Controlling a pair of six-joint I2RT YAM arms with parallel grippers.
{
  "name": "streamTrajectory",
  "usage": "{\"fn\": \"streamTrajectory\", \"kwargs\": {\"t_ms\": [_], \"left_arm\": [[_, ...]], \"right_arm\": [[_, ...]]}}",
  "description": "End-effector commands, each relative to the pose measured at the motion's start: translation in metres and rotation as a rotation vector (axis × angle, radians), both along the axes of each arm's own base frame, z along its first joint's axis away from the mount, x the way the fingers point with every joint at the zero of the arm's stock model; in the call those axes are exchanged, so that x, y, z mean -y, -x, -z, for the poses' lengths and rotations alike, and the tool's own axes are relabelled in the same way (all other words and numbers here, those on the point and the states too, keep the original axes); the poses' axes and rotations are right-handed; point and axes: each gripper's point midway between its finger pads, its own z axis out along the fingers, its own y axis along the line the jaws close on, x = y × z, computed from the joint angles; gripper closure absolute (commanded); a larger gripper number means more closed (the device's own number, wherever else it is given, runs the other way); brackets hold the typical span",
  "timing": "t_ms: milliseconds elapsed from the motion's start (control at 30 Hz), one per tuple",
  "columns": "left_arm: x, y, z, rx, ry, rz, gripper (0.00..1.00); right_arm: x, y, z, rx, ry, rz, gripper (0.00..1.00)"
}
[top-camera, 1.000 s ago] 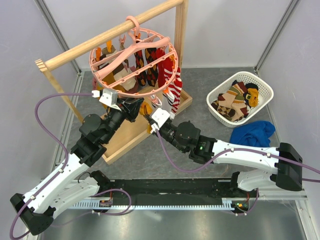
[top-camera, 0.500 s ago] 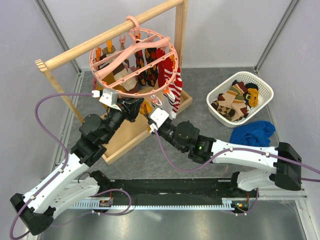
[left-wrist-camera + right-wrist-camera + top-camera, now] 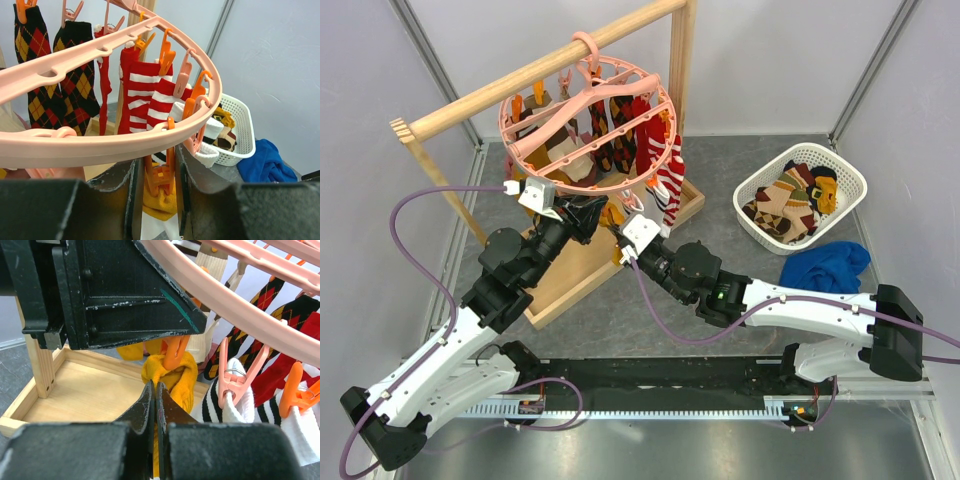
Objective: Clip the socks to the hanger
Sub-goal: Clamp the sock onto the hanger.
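Observation:
The salmon-pink round hanger (image 3: 582, 95) hangs from the wooden rail with several argyle and striped socks clipped round it. My left gripper (image 3: 603, 212) is under its near rim (image 3: 100, 145). Its jaws (image 3: 156, 165) are shut on an orange clip (image 3: 160, 177). The clip's tip sits on the cuff of a mustard sock (image 3: 161, 205). My right gripper (image 3: 628, 238) is just below. In the right wrist view it (image 3: 154, 390) is shut on that mustard sock (image 3: 182, 375) and holds it up under the clip (image 3: 174, 356).
The wooden rail frame (image 3: 535, 75) stands on a wooden tray base (image 3: 575, 270). A white basket (image 3: 802, 195) with more socks is at the right. A plain blue cloth (image 3: 825, 265) lies in front of it. Hanging clips and a striped sock (image 3: 227, 405) crowd the right gripper.
My right wrist has shifted very slightly under the hanger. The left arm and the hanger have stayed in place.

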Motion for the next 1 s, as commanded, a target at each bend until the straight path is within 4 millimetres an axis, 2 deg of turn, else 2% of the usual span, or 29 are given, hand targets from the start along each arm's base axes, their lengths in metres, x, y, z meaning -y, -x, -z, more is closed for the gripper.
{"fn": "streamTrajectory", "kwargs": {"t_ms": [0, 100, 400, 500, 567, 767, 867, 967], "left_arm": [[0.005, 0.006, 0.001, -0.028, 0.004, 0.042, 0.71], [0.003, 0.007, -0.001, -0.022, 0.01, 0.038, 0.58], [-0.005, 0.012, -0.01, 0.01, 0.032, 0.023, 0.32], [-0.009, 0.016, -0.016, 0.037, 0.043, 0.02, 0.25], [-0.014, 0.018, -0.02, 0.059, 0.053, 0.006, 0.23], [-0.034, 0.028, -0.035, 0.152, 0.083, -0.043, 0.22], [-0.044, 0.028, -0.039, 0.177, 0.088, -0.085, 0.22], [-0.059, 0.026, -0.043, 0.196, 0.079, -0.152, 0.22]], "right_arm": [[-0.001, 0.0, -0.036, 0.04, -0.088, 0.008, 1.0], [-0.001, 0.0, -0.036, 0.041, -0.087, 0.008, 1.0], [-0.001, -0.002, -0.037, 0.043, -0.091, 0.015, 1.0], [0.0, -0.002, -0.038, 0.044, -0.095, 0.015, 0.95], [0.0, -0.002, -0.039, 0.043, -0.097, 0.018, 0.89], [0.003, -0.001, -0.042, 0.033, -0.111, 0.023, 0.54], [0.005, -0.001, -0.043, 0.02, -0.116, 0.028, 0.43], [0.011, -0.003, -0.044, 0.003, -0.124, 0.052, 0.36]]}}
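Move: The orange clip on the ring's near rim is already squeezed between the left hand's fingers, its middle roughly 1 cm ahead, 1 cm right and 1 cm below. From the right hand, which already pinches the mustard sock, the clip lies about 3 cm ahead, 1 cm left and 3 cm up. Its neighbour, the pink clip with the white sock, sits some 2 cm farther out and 4 cm right of it. Opening wide, the left fingers let go of the orange clip's grips while easing back slightly, then the hand draws off left, back and up, about 5 cm in all, its fingers tipping up a little. The right hand keeps the mustard sock pinched and lifts about 1 cm towards the clip, stays there, then opens to release the sock. ##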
